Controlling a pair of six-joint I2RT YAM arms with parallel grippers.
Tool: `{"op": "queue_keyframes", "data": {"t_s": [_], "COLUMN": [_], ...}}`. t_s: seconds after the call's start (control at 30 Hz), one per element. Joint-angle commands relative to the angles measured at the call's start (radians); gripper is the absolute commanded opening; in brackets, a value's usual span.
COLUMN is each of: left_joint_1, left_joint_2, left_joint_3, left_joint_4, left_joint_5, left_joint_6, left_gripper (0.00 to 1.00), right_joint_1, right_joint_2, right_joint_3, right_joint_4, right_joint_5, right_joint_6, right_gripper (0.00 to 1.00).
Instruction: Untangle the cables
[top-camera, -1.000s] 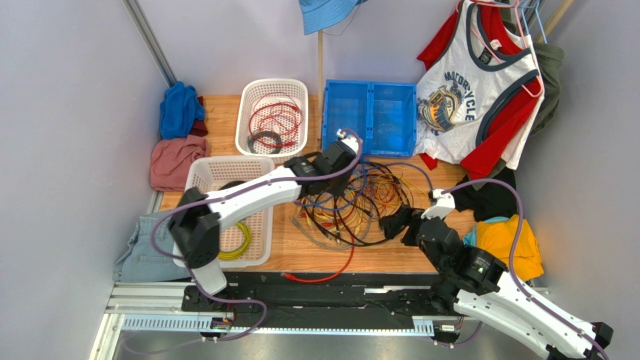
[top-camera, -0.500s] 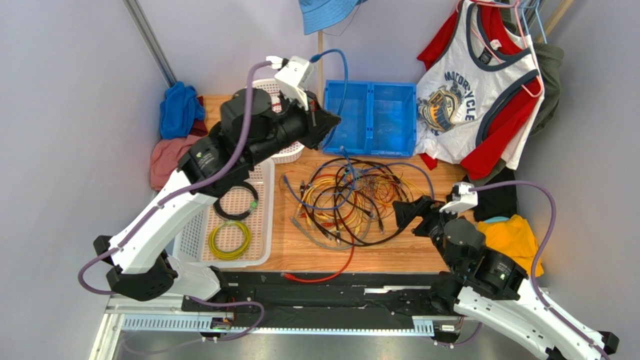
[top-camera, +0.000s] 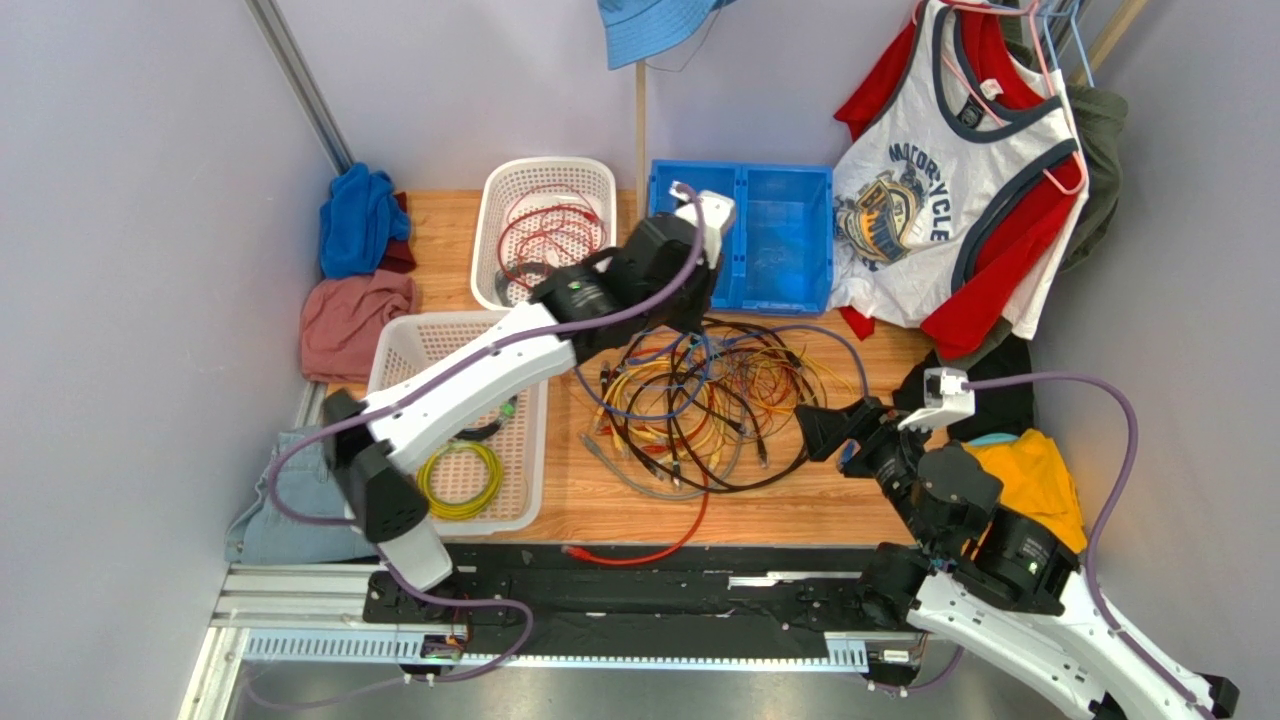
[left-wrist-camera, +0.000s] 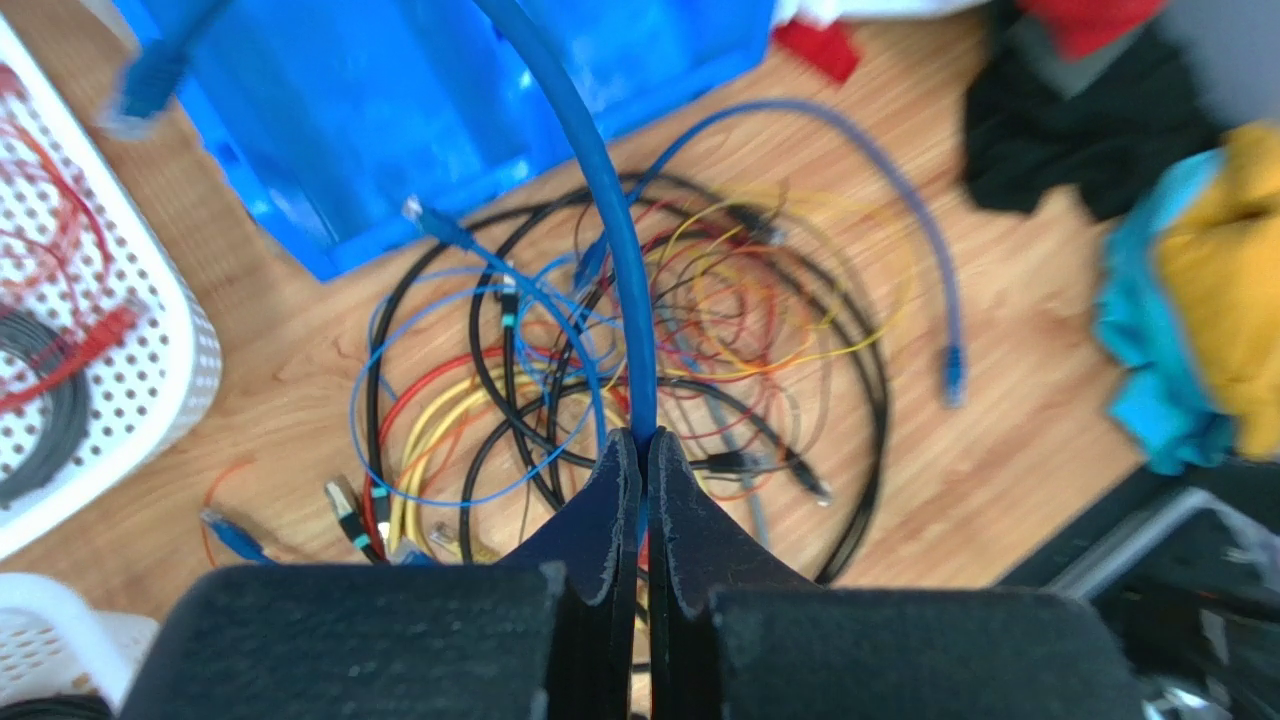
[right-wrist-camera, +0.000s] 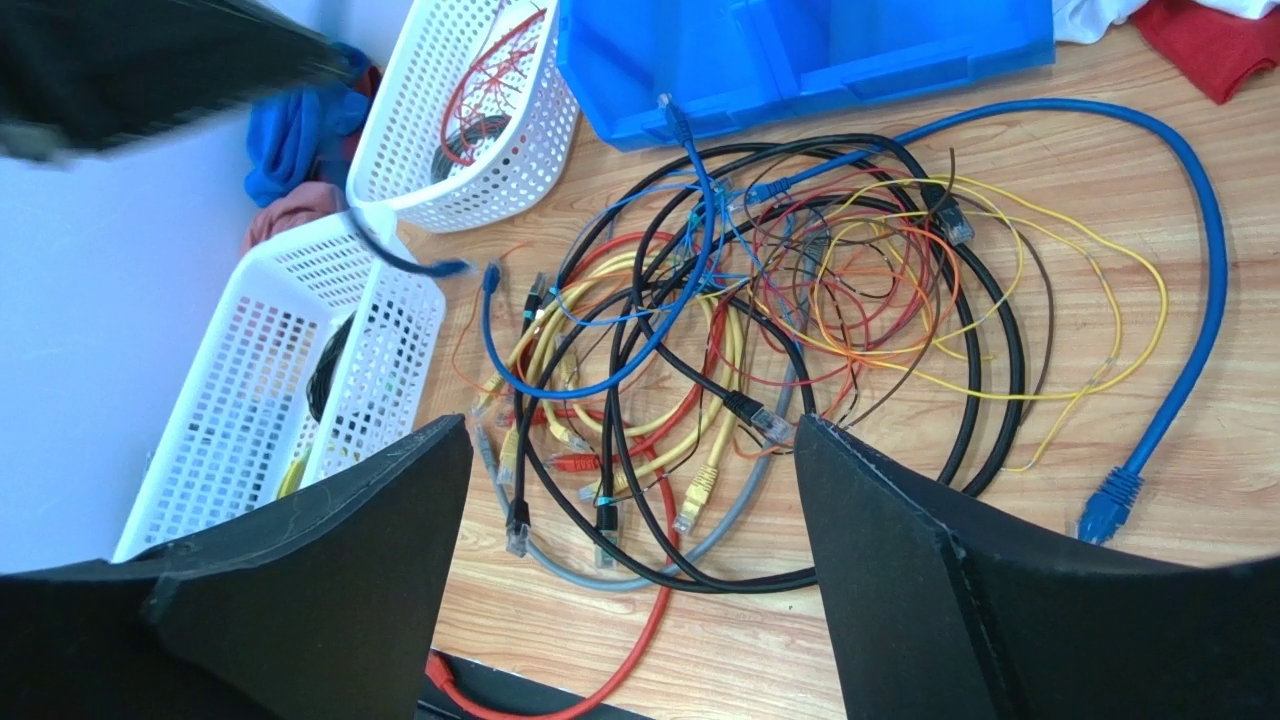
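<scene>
The cables (top-camera: 721, 398) lie in a tangled heap of black, blue, yellow, orange and red cords on the wooden table (top-camera: 781, 510). My left gripper (top-camera: 688, 300) hangs over the heap's back edge, next to the blue bin. In the left wrist view the left gripper (left-wrist-camera: 643, 443) is shut on a thick blue cable (left-wrist-camera: 601, 195) that hangs free of the heap (left-wrist-camera: 661, 360) and runs up out of frame. My right gripper (top-camera: 827, 428) stands open at the heap's right edge. Nothing sits between the right gripper (right-wrist-camera: 631, 435) jaws, with the cables (right-wrist-camera: 751, 330) ahead.
A blue bin (top-camera: 744, 225) and a white basket (top-camera: 544, 225) holding red and black cords stand at the back. A second white basket (top-camera: 451, 435) holds a yellow coil. Clothes lie at left (top-camera: 353, 270) and right (top-camera: 1022, 480). A red cord (top-camera: 646, 548) hangs over the front edge.
The left arm rose high over the back basket with the blue cable, then came down over the heap's back edge. The right gripper rose.
</scene>
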Motion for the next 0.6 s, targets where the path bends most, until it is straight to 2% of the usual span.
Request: {"op": "queue_keyframes", "data": {"t_s": [0.0, 0.13, 0.37, 0.43, 0.57], "left_joint_1": [0.021, 0.043, 0.073, 0.11, 0.172], "left_joint_2": [0.114, 0.251, 0.516, 0.539, 0.524], "left_joint_3": [0.141, 0.296, 0.679, 0.703, 0.637], "left_joint_4": [-0.012, -0.025, -0.133, -0.134, -0.062], "left_joint_5": [-0.05, -0.022, -0.065, -0.038, 0.033], "left_joint_6": [-0.018, -0.021, 0.026, 0.016, -0.027], "left_gripper": [0.0, 0.0, 0.0, 0.0, 0.0], "right_joint_1": [-0.001, -0.001, -0.001, -0.001, -0.001], "right_joint_2": [-0.071, -0.125, -0.11, -0.099, -0.087], "right_joint_3": [-0.024, -0.04, -0.062, -0.062, -0.08], "right_joint_4": [-0.034, -0.057, -0.042, -0.04, -0.007], "right_joint_5": [0.017, 0.045, 0.028, 0.025, 0.029], "right_joint_6": [0.026, 0.039, 0.043, 0.046, 0.034], "right_gripper": [0.84, 0.83, 0.82, 0.82, 0.81]}}
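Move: My left hand is shut on a blue cable, about 28 cm above the tangled pile, whose middle is only some 5 cm to the right and level fore and aft. The blue tray I carry it to lies roughly 23 cm ahead, 9 cm right and 25 cm below. The white basket with the red cables is 23 cm ahead and 18 cm left. From my open right hand, the tray is about 36 cm ahead, 12 cm left and 18 cm down. I keep my left fingers shut on the blue cable and swing it forward, about 12 cm, and some 5 cm to the right, from over the pile towards the blue tray. The hand dips about 5 cm on the way and climbs back to its old height, with little wrist turn. My empty right hand sinks 2 cm and eases slightly right, still open. ##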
